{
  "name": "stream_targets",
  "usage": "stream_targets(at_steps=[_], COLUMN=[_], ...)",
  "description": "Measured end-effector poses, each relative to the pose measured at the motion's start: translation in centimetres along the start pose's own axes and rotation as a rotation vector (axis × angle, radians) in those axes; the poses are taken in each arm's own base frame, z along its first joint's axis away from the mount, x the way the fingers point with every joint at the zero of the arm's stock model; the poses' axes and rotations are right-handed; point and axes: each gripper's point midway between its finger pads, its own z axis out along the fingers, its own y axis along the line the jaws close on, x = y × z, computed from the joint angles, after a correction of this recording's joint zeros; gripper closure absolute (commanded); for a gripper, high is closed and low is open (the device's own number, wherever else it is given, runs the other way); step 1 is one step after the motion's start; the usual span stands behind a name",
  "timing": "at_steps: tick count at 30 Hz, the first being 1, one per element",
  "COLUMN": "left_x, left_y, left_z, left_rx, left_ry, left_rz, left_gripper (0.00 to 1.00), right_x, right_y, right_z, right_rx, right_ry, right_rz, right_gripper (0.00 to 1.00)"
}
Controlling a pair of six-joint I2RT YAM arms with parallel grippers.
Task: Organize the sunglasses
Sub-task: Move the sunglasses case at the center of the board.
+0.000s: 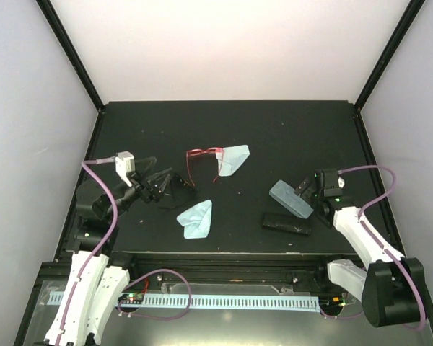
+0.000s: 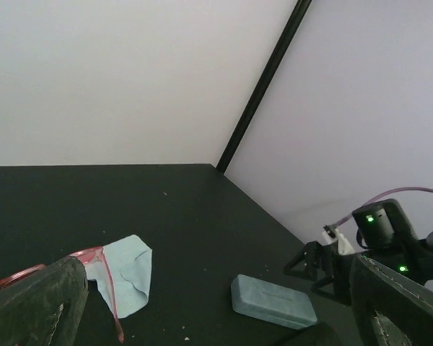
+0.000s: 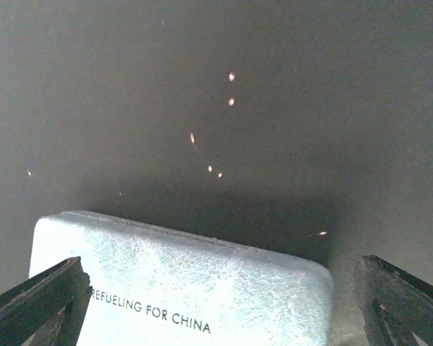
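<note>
The red-framed sunglasses (image 1: pixel 200 157) lie at mid-table, one arm resting on a light blue cloth (image 1: pixel 233 159); the left wrist view shows that pair (image 2: pixel 101 277) at its lower left. A thin dark shape just right of my left gripper (image 1: pixel 161 185) looks like the black sunglasses (image 1: pixel 180 189), hard to make out against the black table. That gripper (image 2: pixel 216 328) is open and holds nothing. My right gripper (image 1: pixel 303 191) is open, its fingers by the long back side of the pale blue case (image 1: pixel 291 199), which fills the lower right wrist view (image 3: pixel 202 288).
A second light blue cloth (image 1: pixel 197 218) lies near the front, left of centre. A black case (image 1: pixel 287 222) lies just in front of the pale blue case (image 2: pixel 273 301). Black posts and white walls enclose the table (image 1: pixel 274 130) on three sides.
</note>
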Motion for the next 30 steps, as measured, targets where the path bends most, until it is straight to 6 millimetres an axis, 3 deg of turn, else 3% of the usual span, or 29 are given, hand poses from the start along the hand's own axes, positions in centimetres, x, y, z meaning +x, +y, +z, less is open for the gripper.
stream_targets(at_steps=[5,19,26,30], left_x=[0.2,3.4,6.8,9.5], left_y=[-0.1,0.4,0.7,1.8], left_z=[0.4,2.2,4.6,6.2], left_rx=[0.027,0.094,0.103,0.062], left_ry=[0.013,0.105,0.209,0.286], left_rz=[-0.022,-0.169,-0.264,-0.315], left_gripper=[0.01,0.01,0.01,0.01], right_x=[1.6,5.0,8.4,8.5], right_y=[1.3,9.6,11.2,11.9], right_z=[1.9,3.7,3.8,3.4], right_rx=[-0.058,-0.407,-0.504,-0.463], right_ry=[0.089,0.339,0.485,0.449], right_rz=[-0.002,-0.053,-0.136,-0.311], right_gripper=[0.02,0.06,0.05,0.00])
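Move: The blue-grey sunglasses case lies at my right hand, its middle about 6 cm to the left, 2 cm back and some 4 cm below. The black pouch is roughly 8 cm left and 10 cm back, and the blue cloth by the red sunglasses about 26 cm left and 12 cm ahead. From my left hand, the sunglasses case is some 40 cm to the right, 3 cm ahead and 29 cm down. With my right fingers left open, I sink a little and sweep about 14 cm left, slightly forward, turning roughly 35 degrees counter-clockwise and pushing the sunglasses case along by its right end. Meanwhile my open left hand comes down about 9 cm and 6 cm to the right, a little forward, tipping its fingers down some 20 degrees towards the case. ##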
